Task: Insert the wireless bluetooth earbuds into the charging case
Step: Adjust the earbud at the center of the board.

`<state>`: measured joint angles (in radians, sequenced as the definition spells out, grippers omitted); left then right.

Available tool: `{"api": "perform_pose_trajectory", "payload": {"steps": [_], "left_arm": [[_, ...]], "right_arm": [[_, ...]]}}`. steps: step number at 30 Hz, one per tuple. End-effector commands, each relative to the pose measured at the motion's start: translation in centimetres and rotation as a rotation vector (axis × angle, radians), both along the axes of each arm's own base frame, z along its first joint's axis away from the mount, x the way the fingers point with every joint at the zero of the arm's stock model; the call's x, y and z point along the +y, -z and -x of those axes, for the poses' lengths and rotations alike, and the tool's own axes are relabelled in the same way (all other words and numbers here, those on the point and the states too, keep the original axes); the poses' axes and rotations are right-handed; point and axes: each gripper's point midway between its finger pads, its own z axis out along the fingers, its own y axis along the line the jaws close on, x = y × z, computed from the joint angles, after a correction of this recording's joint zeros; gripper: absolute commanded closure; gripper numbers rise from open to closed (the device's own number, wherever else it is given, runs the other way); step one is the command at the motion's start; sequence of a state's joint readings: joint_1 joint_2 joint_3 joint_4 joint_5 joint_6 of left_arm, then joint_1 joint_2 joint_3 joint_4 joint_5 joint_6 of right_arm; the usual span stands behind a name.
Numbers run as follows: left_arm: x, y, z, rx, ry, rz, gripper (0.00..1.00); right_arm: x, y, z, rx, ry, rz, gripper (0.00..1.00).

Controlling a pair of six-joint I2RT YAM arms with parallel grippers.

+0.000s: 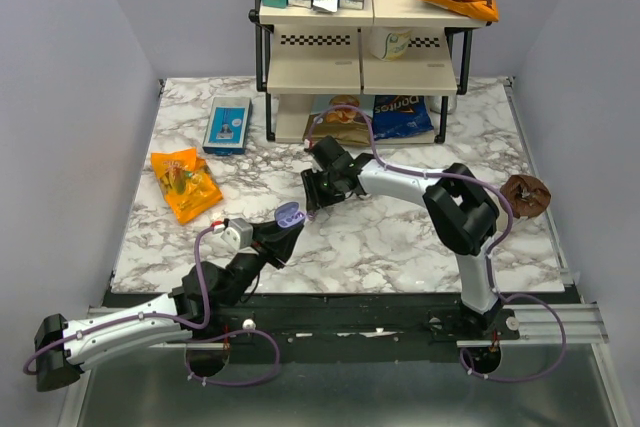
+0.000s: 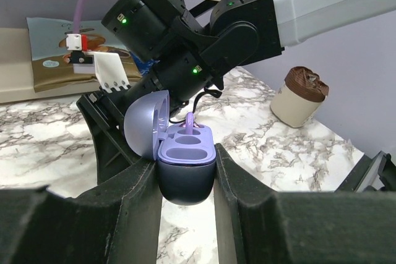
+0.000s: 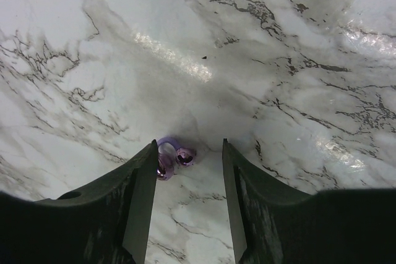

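Observation:
My left gripper (image 2: 185, 160) is shut on the charging case (image 2: 185, 183), a round lavender-blue case held off the table with its lid (image 2: 146, 123) swung open to the left. A small purple earbud (image 2: 190, 122) stands in the far pocket of its pale insert. From above, the case (image 1: 289, 215) hangs just left of my right gripper (image 1: 314, 193). In the right wrist view the right gripper (image 3: 189, 146) stands open, pointing down at the marble. Another lavender earbud (image 3: 174, 155) with a ring tip lies between its fingers, against the left finger (image 3: 143, 183).
A three-tier rack (image 1: 360, 42) with boxes and snack bags stands at the back. An orange snack bag (image 1: 185, 182) and a blue box (image 1: 228, 124) lie at the left. A brown-topped cup (image 1: 525, 194) sits at the right edge, and a blue chip bag (image 1: 401, 117) lies on the rack's bottom shelf.

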<state>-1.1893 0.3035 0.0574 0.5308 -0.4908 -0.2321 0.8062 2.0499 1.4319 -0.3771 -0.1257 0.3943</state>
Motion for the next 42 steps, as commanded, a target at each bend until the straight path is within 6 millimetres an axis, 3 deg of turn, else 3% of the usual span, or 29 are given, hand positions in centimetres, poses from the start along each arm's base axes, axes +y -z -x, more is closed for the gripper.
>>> {"api": "perform_pose_trajectory", "payload": {"steps": [1, 9, 23, 37, 42], "left_arm": [[0.3, 0.3, -0.1, 0.003, -0.015, -0.002, 1.00], [0.2, 0.4, 0.0, 0.004, -0.010, -0.005, 1.00], [0.1, 0.0, 0.2, 0.000, 0.003, 0.007, 1.00], [0.0, -0.3, 0.4, -0.003, 0.016, 0.017, 1.00], [0.1, -0.5, 0.5, -0.006, 0.013, 0.017, 1.00]], "right_arm": [[-0.7, 2.2, 1.5, 0.057, 0.001, 0.043, 0.48], [-2.0, 3.2, 3.0, 0.097, 0.036, 0.062, 0.58], [-2.1, 4.6, 5.9, 0.163, 0.083, 0.149, 0.64], [-1.4, 4.4, 6.9, 0.245, 0.181, 0.071, 0.98], [-2.4, 3.8, 6.5, 0.305, 0.349, -0.053, 0.99]]}}
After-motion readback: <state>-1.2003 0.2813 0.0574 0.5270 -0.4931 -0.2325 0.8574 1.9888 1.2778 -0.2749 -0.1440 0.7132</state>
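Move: The earbud lies on the marble just under your open right fingers, about 1 cm back, 1 cm left and 1 cm below. The charging case, held up in the left gripper, is some 12 cm back, 4 cm left and 20 cm above your right hand. The orange pouch is roughly 30 cm left and 7 cm ahead of that hand. From the left hand, the earbud is about 12 cm ahead, 4 cm right and 20 cm down. Draw the right gripper back towards the base about 4 cm, edging 1 cm left and just under 1 cm lower, bringing the earbud along over the board. Close the fingers from half open to almost shut, pinching the earbud between their tips, and turn the wrist some 10 degrees clockwise as the fingertips tilt back. ##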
